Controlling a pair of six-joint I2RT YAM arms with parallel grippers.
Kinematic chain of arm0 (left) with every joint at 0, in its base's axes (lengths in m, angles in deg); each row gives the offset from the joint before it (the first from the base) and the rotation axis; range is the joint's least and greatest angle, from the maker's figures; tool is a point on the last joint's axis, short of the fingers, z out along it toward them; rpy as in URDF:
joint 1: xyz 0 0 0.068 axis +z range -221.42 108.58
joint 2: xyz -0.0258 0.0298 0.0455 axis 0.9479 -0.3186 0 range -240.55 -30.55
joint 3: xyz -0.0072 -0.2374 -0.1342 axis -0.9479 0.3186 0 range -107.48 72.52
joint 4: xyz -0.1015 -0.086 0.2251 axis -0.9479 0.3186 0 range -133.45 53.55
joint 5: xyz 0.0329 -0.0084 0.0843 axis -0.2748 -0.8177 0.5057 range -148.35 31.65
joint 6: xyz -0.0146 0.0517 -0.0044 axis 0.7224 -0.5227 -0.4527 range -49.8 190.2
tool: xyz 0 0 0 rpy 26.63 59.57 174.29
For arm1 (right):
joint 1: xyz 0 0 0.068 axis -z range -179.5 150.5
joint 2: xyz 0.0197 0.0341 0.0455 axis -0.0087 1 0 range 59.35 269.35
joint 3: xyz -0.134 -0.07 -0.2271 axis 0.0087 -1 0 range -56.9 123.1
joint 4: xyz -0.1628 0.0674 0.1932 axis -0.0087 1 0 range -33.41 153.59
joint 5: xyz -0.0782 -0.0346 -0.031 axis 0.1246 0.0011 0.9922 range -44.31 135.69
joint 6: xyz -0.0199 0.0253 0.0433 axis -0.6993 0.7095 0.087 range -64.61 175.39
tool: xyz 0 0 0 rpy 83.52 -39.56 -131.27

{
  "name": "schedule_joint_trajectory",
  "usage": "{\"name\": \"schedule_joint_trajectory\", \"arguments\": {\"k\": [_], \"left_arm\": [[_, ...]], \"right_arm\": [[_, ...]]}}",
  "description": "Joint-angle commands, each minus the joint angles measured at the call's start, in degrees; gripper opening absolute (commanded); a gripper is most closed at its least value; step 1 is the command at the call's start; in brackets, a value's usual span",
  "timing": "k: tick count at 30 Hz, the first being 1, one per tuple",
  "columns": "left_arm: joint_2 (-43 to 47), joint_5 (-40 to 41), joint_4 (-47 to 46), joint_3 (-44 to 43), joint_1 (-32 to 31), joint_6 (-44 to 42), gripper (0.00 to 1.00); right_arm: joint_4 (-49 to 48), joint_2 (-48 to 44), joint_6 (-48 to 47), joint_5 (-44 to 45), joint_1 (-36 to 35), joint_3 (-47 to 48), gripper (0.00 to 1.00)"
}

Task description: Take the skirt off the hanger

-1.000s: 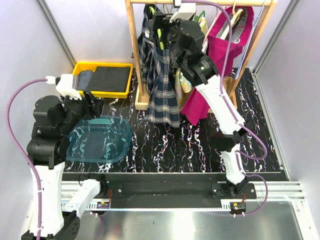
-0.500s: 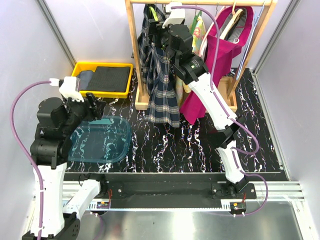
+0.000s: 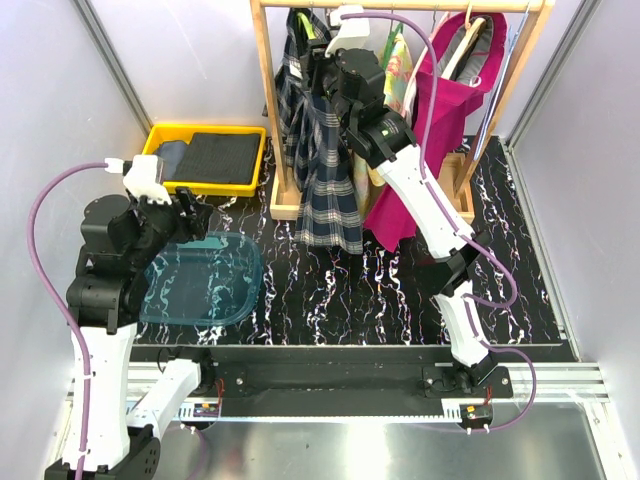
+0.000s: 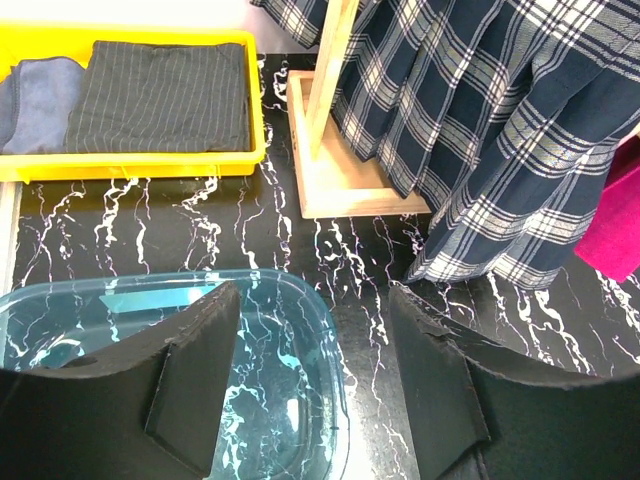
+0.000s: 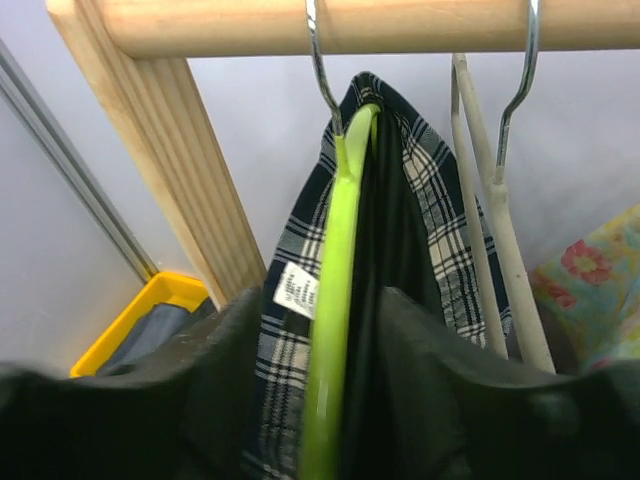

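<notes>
The navy plaid skirt [image 3: 325, 170] hangs from a lime-green hanger [image 3: 312, 28] on the wooden rack's rail [image 3: 400, 5]. My right gripper [image 3: 327, 75] is up at the skirt's top. In the right wrist view its jaws [image 5: 320, 300] are closing from both sides around the skirt's waistband [image 5: 420, 200] and the green hanger [image 5: 335, 270]; a white label shows beside the hanger. My left gripper [image 3: 190, 215] stands open low at the left, above a clear blue tub [image 4: 280, 400], with nothing between its fingers [image 4: 315, 300]. The skirt's hem [image 4: 500, 200] shows ahead of it.
A yellow tray [image 3: 155, 135] with folded dark cloth sits at the back left. The rack's wooden post [image 3: 270, 110] and base stand beside the skirt. A magenta garment [image 3: 440, 110], a floral one [image 3: 400, 60] and a bare white hanger [image 5: 495, 220] hang to the right.
My right gripper came down to the top of the skirt and its jaws drew in around the waistband and hanger. The left arm shifted slightly to the right.
</notes>
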Motion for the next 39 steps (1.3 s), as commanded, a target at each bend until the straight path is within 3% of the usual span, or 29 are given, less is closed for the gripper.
{"name": "schedule_joint_trajectory", "arguments": {"k": [1, 6, 12, 17, 22, 26, 32, 39], "left_arm": [[1.0, 1.6, -3.5, 0.3, -0.3, -1.0, 0.65], [1.7, 2.0, -3.9, 0.5, -0.3, -1.1, 0.65], [2.3, 2.0, -4.3, 0.6, -0.3, -1.2, 0.65], [3.0, 2.2, -4.3, 1.2, -0.3, -1.7, 0.65], [3.8, 2.7, -4.5, 1.9, -0.3, -2.3, 0.65], [4.5, 2.8, -4.5, 2.4, -0.3, -2.7, 0.66], [4.8, 3.0, -4.5, 2.7, -0.3, -2.4, 0.66], [5.5, 2.9, -4.3, 3.1, -0.3, -2.4, 0.66]], "right_arm": [[-2.3, -0.6, 1.6, -1.6, 1.1, -1.7, 0.47], [-1.7, -0.4, 2.8, -2.9, 1.9, -1.9, 0.34], [-1.7, 1.1, 3.2, -4.5, 2.4, 0.2, 0.08], [-7.2, 1.1, 0.4, -6.1, 2.4, -0.9, 0.11], [-17.3, -0.5, -0.7, -4.6, 2.4, -2.0, 0.01], [-18.1, 1.1, -2.4, -5.0, 2.4, 5.9, 0.0], [-21.0, -3.5, -4.8, -6.0, 2.4, 1.1, 0.0], [-22.4, -4.9, -7.5, -6.7, 2.4, 3.6, 0.0]]}}
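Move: The lime-green hanger carrying the plaid skirt already runs between my open right fingers; the part I'll grip is about 1 cm ahead and 1 cm below. The stand's left post is some 7 cm to the left and 4 cm ahead, the white hanger about 6 cm to the right and 4 cm ahead, the rail roughly 10 cm above and 5 cm ahead. From my left hand, the green hanger is some 27 cm ahead, 19 cm right and 12 cm higher. I ease my right hand forward and about 1 cm down while the fingers shut on the green hanger below its hook. Then, keeping that pinch, I push on forward towards the rail, some 2 cm in all, and raise the hanger about 1.5 cm, tipping the fingertips up by roughly 5 degrees. ##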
